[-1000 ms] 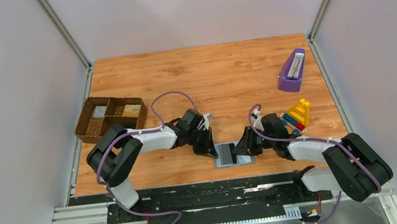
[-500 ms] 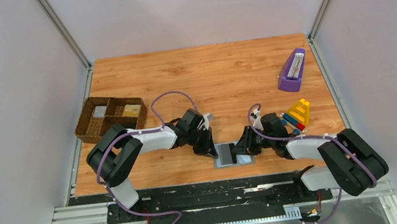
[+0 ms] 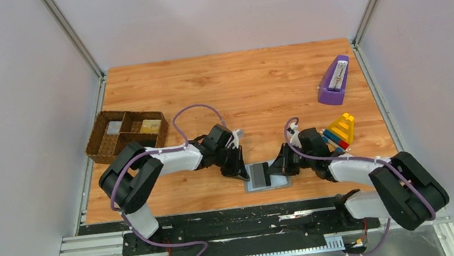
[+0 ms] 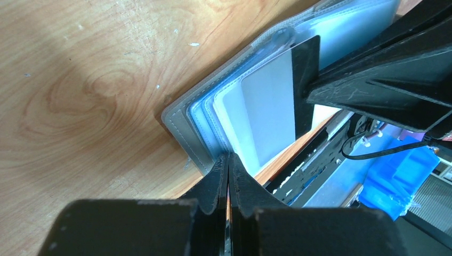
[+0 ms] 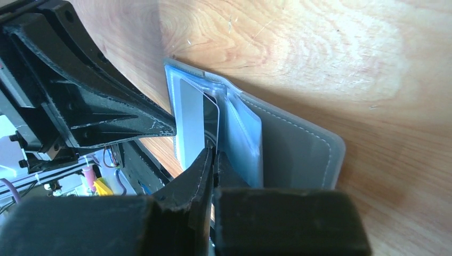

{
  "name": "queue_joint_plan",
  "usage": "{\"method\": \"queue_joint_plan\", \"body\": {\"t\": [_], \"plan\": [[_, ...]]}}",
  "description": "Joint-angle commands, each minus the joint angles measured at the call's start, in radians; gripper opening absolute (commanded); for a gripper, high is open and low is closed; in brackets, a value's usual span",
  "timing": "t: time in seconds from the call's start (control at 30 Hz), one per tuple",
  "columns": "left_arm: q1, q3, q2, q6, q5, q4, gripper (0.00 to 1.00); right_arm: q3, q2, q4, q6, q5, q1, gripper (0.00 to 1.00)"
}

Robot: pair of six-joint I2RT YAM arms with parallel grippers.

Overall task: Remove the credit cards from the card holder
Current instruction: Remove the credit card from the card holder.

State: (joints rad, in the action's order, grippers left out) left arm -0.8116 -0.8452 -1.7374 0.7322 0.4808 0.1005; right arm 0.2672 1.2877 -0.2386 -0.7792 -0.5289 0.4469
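The card holder (image 3: 271, 185) lies open near the table's front edge, grey outside and pale blue inside. My left gripper (image 3: 244, 171) is shut, its tips resting on the holder's near edge (image 4: 184, 125). My right gripper (image 3: 280, 168) is shut on the edge of a black credit card, which stands partly out of a pocket of the holder (image 5: 298, 154). The same card shows in the left wrist view (image 4: 269, 109). A grey card (image 3: 115, 126) and a tan card (image 3: 152, 126) lie in the brown tray.
The brown woven divided tray (image 3: 97, 144) stands at the left edge. A purple block (image 3: 334, 81) is at the back right. A stacked coloured toy (image 3: 341, 129) stands just behind my right arm. The black base rail (image 3: 237, 222) runs right below the holder.
My right arm has shifted very slightly. The holder, the card and my left gripper stay where they were.
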Motion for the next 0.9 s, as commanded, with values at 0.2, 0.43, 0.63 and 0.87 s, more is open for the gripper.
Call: {"method": "queue_joint_plan", "body": {"t": [0.2, 0.43, 0.63, 0.87], "plan": [[-0.004, 0.009, -0.053, -0.056, -0.105, 0.086, 0.05, 0.055, -0.172, 0.247, 0.090, 0.136, -0.036, 0.00], [-0.004, -0.052, -0.034, -0.066, -0.066, 0.114, 0.12, 0.092, -0.322, 0.376, 0.119, 0.198, -0.035, 0.00], [-0.005, -0.159, 0.039, -0.047, -0.010, 0.162, 0.25, 0.160, -0.439, 0.473, 0.176, 0.273, -0.034, 0.00], [0.004, -0.291, 0.147, -0.051, -0.071, 0.282, 0.34, 0.214, -0.485, 0.461, 0.266, 0.280, 0.004, 0.00]]}}
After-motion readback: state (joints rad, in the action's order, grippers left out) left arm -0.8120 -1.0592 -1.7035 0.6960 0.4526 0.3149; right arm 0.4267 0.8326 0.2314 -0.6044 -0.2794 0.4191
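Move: The right fingers already pinch the free right edge of the dark card, whose middle lies about 3 cm left and 1 cm back of them. The open card holder is centred some 2 cm back and 1 cm left of that hand, with the toy blocks 10 cm ahead and about 20 cm right. From the left hand, its closed tips at the holder's left edge, the card lies about 4 cm right and 1 cm ahead. Low and to the right first, the right hand draws the pinched card out of its sleeve while the left fingertips stay down on the holder's left edge. It then climbs to about 8 cm, drifting forward, and rolls some 20 degrees with its grip kept. Midway the left hand comes off the holder, rising about 5 cm and slightly forward and right as its fingers part. ##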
